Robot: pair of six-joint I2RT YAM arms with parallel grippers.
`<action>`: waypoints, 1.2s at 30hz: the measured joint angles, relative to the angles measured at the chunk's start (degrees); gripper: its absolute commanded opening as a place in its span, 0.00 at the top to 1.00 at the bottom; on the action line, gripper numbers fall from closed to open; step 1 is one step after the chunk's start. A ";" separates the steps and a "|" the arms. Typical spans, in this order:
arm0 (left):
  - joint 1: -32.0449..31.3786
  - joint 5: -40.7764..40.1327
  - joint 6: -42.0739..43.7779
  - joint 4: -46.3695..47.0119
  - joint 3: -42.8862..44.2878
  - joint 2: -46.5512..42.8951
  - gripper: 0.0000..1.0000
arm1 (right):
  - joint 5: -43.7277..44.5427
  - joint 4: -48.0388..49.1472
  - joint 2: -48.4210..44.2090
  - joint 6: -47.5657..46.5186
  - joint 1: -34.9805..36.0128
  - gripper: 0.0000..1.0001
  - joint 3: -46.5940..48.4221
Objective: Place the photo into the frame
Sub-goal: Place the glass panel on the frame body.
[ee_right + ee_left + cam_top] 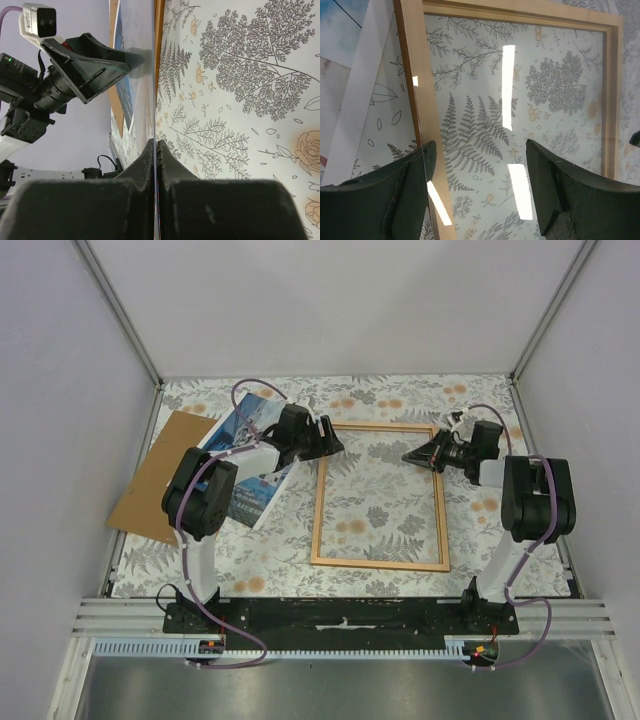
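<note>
The orange-brown frame lies flat in the middle of the table, with only the floral cloth showing inside it. The photo lies left of it, picture side up, partly under my left arm. My right gripper hovers at the frame's far right corner, shut on the edge of a thin clear pane that spans the frame's top. My left gripper is open at the frame's far left corner. In the left wrist view its fingers straddle the pane's near edge, above the frame rail.
A plain brown backing board lies at the far left, partly under the photo. Bright light bars reflect off the pane. The enclosure walls and aluminium posts ring the floral table.
</note>
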 measured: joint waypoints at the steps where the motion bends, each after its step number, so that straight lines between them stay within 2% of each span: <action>1: 0.00 -0.57 0.31 -1.01 0.72 0.22 0.21 | 0.00 0.17 0.35 0.02 0.00 1.00 0.02; 20: 0.07 -7.96 3.28 -12.83 5.92 1.62 0.21 | 0.04 1.40 3.87 1.27 -0.02 1.00 1.05; 29: 0.07 -9.33 3.13 -20.55 8.74 1.31 0.21 | 0.15 -1.49 4.22 -1.25 -0.76 1.00 1.99; 36: 0.59 -11.37 3.15 -28.09 9.35 -2.12 0.22 | 0.61 -4.50 4.22 -3.74 -1.81 1.00 2.01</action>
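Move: The glass panel is already over the frame body, its edge pinched in the right fingers; the left fingers are open under its left side. The frame's middle lies about 10 cm back, 7 cm left and 6 cm below the right hand, with its right bar 6 cm to the right and its far bar 7 cm ahead. From the left hand the frame's left bar is some 4 cm left and 4 cm below, level fore and aft, its middle 15 cm back and 12 cm right; the photo's middle lies 20 cm left and 5 cm back. The glass panel is lowered towards the frame body by the right hand, which keeps its pinch and sinks about 3 cm, easing slightly right at the end. The left hand, fingers staying wide open, slides out from under the panel's left side: a touch forward, then mainly left by some 5 cm to above the left bar, dipping and rising again, drawing back late, its left side rolling up. ##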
